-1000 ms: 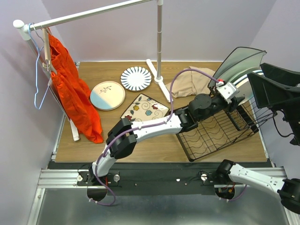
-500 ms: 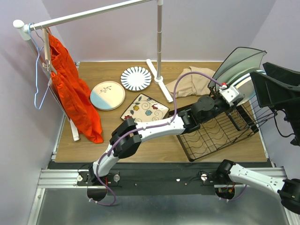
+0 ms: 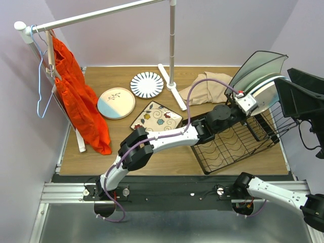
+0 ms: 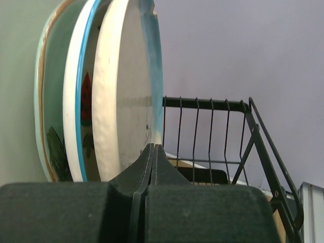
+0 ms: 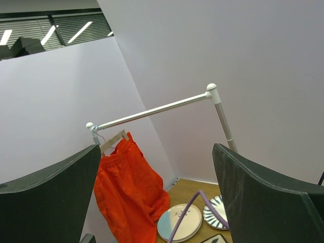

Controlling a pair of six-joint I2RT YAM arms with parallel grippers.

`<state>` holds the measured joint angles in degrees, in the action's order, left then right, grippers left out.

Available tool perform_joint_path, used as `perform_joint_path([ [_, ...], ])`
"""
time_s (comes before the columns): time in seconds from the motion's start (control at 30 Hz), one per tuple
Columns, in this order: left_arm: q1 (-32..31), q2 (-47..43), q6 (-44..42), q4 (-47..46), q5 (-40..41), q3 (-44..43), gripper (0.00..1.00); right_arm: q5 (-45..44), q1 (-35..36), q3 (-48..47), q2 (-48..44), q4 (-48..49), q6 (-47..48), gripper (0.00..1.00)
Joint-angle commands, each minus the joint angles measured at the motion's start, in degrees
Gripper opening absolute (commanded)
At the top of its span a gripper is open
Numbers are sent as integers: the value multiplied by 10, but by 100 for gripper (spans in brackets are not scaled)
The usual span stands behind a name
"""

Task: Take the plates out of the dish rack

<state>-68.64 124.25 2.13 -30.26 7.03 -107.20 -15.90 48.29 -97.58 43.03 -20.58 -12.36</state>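
The black wire dish rack stands at the right of the table. Several plates lean upright in its slotted end. The front plate is white with a teal-blue rim. A blue-edged, red-spotted plate and a pale green plate stand behind it. My left gripper is shut beside the front plate's upper rim. My right gripper hangs wide open high at the right, holding nothing. A pink-and-blue plate, a striped plate and a floral square plate lie on the table.
A white clothes rail crosses the back, with an orange garment hanging at the left. A beige cloth lies behind the rack. The left arm's purple cable loops above the floral plate.
The left jaws have closed beside the front plate's rim. That plate now leans away from the ones behind it and shows more of its white face from above. The right arm has barely moved.
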Motion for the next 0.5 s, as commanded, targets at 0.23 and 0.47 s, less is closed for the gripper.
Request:
perform_joint_path([
  [0.23,3,-100,60,6,-62,53,45,-20,0,-3,-16,10,20,100],
  [0.47,32,-95,219,149,-118,-55,50,-25,0,-11,-20,10,23,100],
])
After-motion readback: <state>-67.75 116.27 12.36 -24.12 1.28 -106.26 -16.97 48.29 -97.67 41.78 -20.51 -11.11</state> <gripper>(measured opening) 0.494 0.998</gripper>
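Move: Ahead and to the right of the shut left fingers stands the cream plate, its middle about 5 cm farther out, 6 cm right and 3 cm higher. From that hand, the blue-rimmed plate is about 8 cm out and 5 cm right, the green plate 11 cm out and 4 cm right, both also some 3 cm higher. The cream plate lies roughly 18 cm ahead of the right hand, 8 cm right and 27 cm lower. Backing off from the cream plate with nothing between its fingers, the left hand first dips about 1 cm, then climbs some 6 cm while drawing 2 to 3 cm back and as much to the left. Its fingers part from shut to about half open on the way, and the wrist turns slightly clockwise. ##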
